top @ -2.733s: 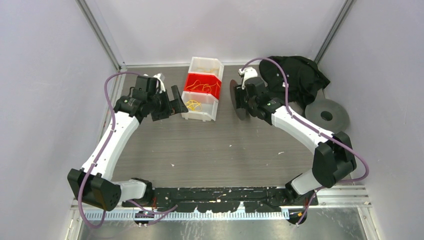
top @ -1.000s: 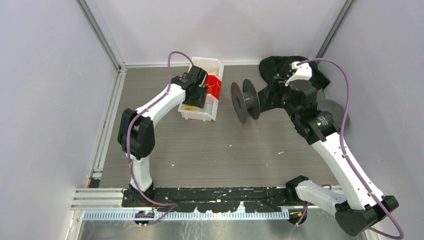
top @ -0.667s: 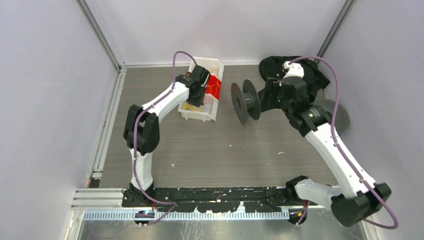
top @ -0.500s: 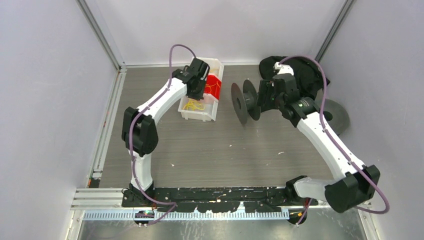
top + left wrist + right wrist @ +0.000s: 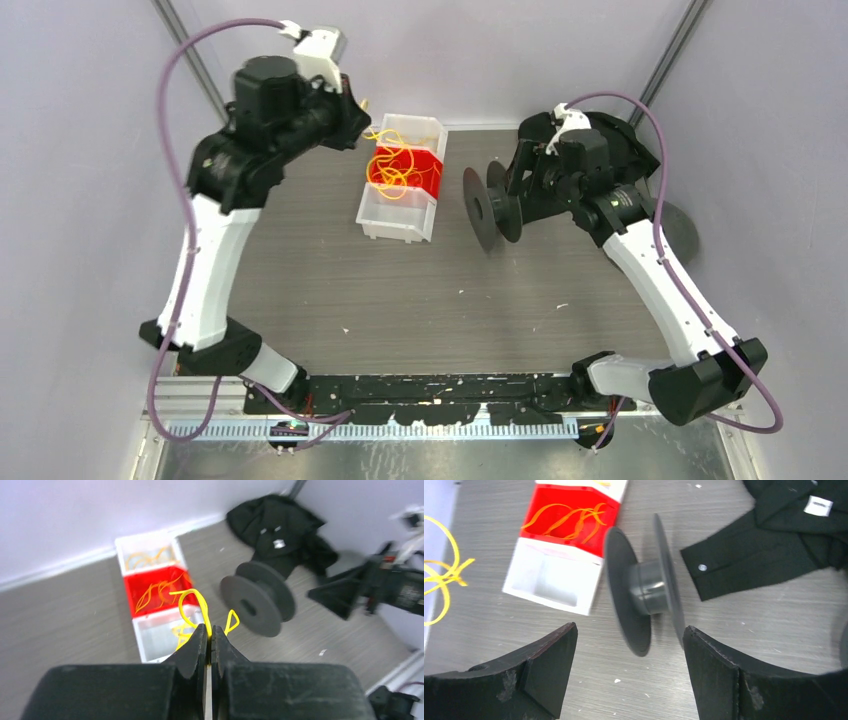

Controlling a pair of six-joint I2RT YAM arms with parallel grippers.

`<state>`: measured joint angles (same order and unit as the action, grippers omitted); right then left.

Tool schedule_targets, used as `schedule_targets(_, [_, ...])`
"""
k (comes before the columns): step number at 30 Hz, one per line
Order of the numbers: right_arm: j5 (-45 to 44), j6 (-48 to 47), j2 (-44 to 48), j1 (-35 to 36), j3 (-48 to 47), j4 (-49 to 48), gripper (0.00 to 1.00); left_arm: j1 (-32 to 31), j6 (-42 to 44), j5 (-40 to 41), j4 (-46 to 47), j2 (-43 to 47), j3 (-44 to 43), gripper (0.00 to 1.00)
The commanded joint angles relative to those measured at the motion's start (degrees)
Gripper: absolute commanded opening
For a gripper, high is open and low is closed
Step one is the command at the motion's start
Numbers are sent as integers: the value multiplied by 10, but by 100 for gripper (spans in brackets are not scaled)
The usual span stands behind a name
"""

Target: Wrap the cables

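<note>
My left gripper [image 5: 354, 113] is raised high over the back left of the table and shut on a yellow cable [image 5: 394, 163], whose loose loops dangle above the bins. The left wrist view shows the fingertips [image 5: 210, 630] pinched together on the cable [image 5: 192, 599]. More yellow cables lie in the red bin [image 5: 569, 515] and the far white bin [image 5: 147, 557]. My right gripper [image 5: 515, 195] is open just right of the dark grey spool [image 5: 492, 203]. In the right wrist view the gripper [image 5: 629, 645] stands wide with the spool [image 5: 644, 597] ahead, apart from both fingers.
A three-part bin tray [image 5: 400, 225], white, red, white, sits at the back centre. A black cloth [image 5: 600, 140] is heaped in the back right corner. A second grey disc [image 5: 680, 228] lies by the right wall.
My left gripper shut on a cable in the bins and lifted it up. My right gripper moved up and back from the spool and opened wider.
</note>
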<state>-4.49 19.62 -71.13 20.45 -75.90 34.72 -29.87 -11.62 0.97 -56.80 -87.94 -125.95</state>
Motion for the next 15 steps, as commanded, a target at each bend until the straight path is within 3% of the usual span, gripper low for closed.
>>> schedule_targets(1, [113, -5, 35, -1, -26, -44, 83, 2, 19, -116, -46, 16, -80, 1])
schedule_targets(5, [187, 5, 41, 4, -58, -43, 85, 2, 23, -137, -77, 32, -145, 1])
schedule_targets(9, [222, 77, 42, 29, -57, -93, 85, 2, 2, -159, -50, 74, -122, 1])
schedule_targets(15, [195, 157, 5, 160, -36, -189, 86, 2, -25, -199, -24, 101, -102, 1])
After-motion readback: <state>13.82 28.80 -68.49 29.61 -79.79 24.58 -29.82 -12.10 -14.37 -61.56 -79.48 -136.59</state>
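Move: The yellow cable already hangs clear from my shut left fingers, its dangling middle about 10 cm below that hand and 4 cm to its right. From my open right hand, that cable hangs some 21 cm to the left, roughly level ahead and 7 cm higher. The upright black spool stands about 5 cm ahead, 4 cm left and 13 cm below my right hand; the front white bin is 7 cm ahead, 21 cm left and 18 cm below. I draw the held cable back about 11 cm with my left hand and lift it some 10 cm, fast at first, then easing, fingers still pinching it and swinging a little clockwise and up. Meanwhile I sweep my right hand left over about 11 cm, rising nearly as much and drawing back a little, past the spool towards the dangling cable, its wrist rolling left-side-up and turning counter-clockwise, jaws staying wide open. ##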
